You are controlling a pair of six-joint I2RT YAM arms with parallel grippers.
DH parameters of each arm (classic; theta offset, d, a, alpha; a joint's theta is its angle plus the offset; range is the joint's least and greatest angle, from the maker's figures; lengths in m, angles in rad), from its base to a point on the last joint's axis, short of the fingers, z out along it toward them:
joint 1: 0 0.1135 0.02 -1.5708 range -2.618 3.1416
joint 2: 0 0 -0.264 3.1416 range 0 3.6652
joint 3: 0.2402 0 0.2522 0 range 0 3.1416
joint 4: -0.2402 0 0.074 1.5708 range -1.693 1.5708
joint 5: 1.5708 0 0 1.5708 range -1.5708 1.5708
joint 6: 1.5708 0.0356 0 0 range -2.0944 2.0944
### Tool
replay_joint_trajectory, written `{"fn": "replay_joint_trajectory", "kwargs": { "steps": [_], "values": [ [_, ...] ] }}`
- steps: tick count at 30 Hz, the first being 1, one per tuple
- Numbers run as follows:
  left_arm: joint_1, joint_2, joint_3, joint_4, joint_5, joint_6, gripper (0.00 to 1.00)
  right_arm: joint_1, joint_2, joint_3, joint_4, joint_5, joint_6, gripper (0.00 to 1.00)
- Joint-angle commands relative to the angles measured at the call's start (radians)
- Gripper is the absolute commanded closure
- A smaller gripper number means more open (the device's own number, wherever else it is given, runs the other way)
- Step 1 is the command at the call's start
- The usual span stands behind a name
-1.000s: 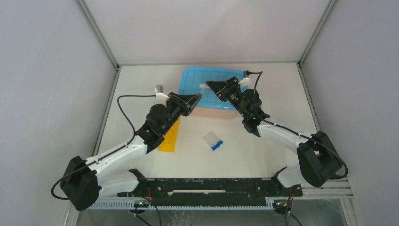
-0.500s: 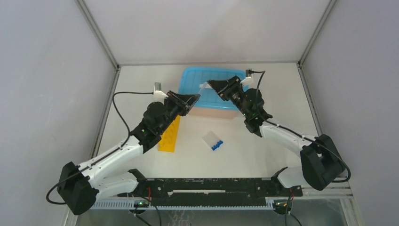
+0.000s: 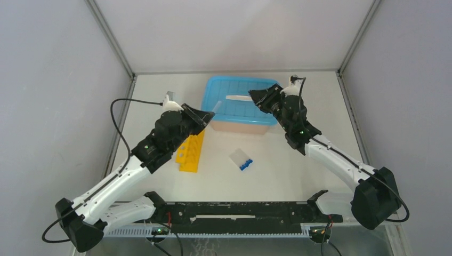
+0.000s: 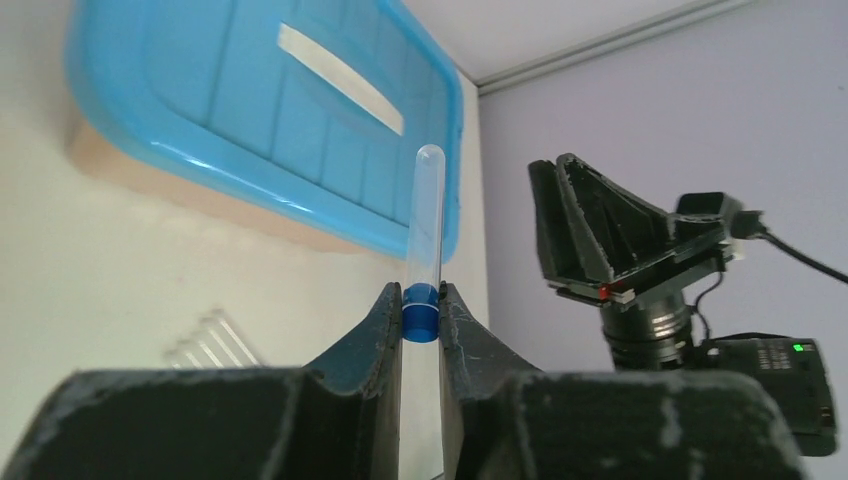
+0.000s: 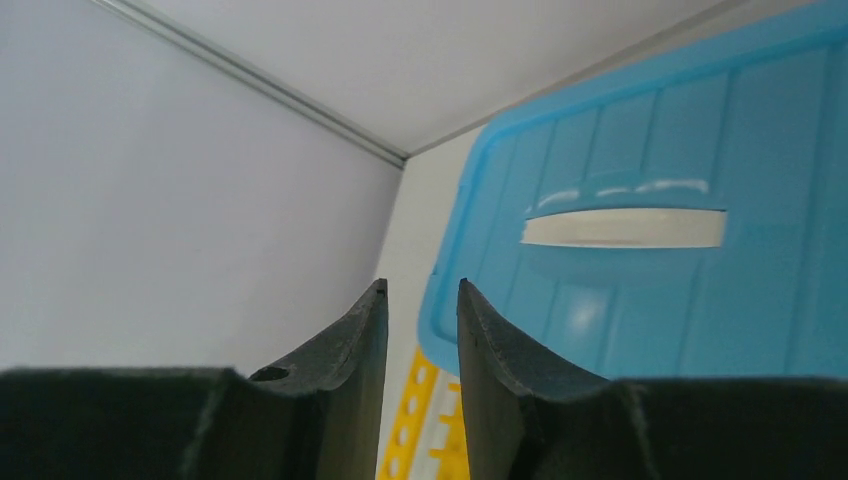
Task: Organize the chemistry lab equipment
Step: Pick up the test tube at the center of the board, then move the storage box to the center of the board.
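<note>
My left gripper [image 4: 421, 300] is shut on the blue cap of a clear tube [image 4: 426, 215], which sticks out past the fingertips. From above, the left gripper [image 3: 208, 113] hangs over the far end of the yellow rack [image 3: 191, 153], with the tube [image 3: 216, 106] pointing at the blue bin. On the table to the right of the rack lies a small clear tray [image 3: 236, 156] of blue-capped tubes [image 3: 245, 164]. My right gripper [image 3: 256, 97] hovers over the bin with its jaws apart and nothing between them [image 5: 422, 292]. The rack [image 5: 415, 440] shows below it.
A blue bin [image 3: 237, 109] with a ribbed lid and a white label [image 3: 237, 97] sits at the back centre. Grey walls close the table in on the left, the right and the back. The arm bases and a black rail [image 3: 240, 210] run along the near edge.
The two grippers have drawn apart. The left one moved left and nearer with the tube, over the rack. The right one moved right over the bin, its jaws slightly wider.
</note>
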Motion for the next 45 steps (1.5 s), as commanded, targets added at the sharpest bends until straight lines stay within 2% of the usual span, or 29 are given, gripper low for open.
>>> {"fn": "replay_joint_trajectory", "kwargs": {
  "steps": [1,8,17,23,32,45],
  "values": [
    [0.004,-0.057,0.109,-0.205,-0.085,0.028,1.0,0.03,-0.014,0.139,-0.252,0.098,-0.214,0.63],
    [0.005,-0.119,0.136,-0.448,-0.201,-0.188,1.0,0.166,0.044,0.29,-0.52,0.237,-0.417,0.74],
    [0.004,-0.129,0.153,-0.657,-0.32,-0.569,1.0,0.316,0.15,0.345,-0.652,0.329,-0.514,0.93],
    [0.005,-0.093,0.25,-0.857,-0.362,-0.754,1.0,0.345,0.211,0.353,-0.692,0.346,-0.514,0.94],
    [0.005,-0.056,0.294,-1.047,-0.348,-0.963,1.0,0.346,0.296,0.353,-0.686,0.314,-0.508,0.95],
    [0.008,-0.005,0.261,-1.085,-0.271,-1.091,1.0,0.305,0.411,0.362,-0.643,0.277,-0.496,0.95]
  ]
}}
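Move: My left hand already holds a capped test tube. The yellow rack's middle lies about 11 cm to its left, 1 cm ahead and 27 cm below. The other capped tubes lie some 12 cm back from my right hand, 5 cm to its left and 28 cm below. The blue-lidded box's middle is about 10 cm ahead of my right hand, 5 cm left and 22 cm below, or 19 cm ahead of and 8 cm right of my left. I bring my empty right hand back and left off the lid, then mostly down past the box's near edge, about 17 cm lower in all, towards the lying tubes; it tips to point steeply down as its fingers close almost shut. Meanwhile my left hand keeps its pinch on the tube and sweeps some 12 cm left, also back and down, towards the rack, turning counter-clockwise and tipping downward. ##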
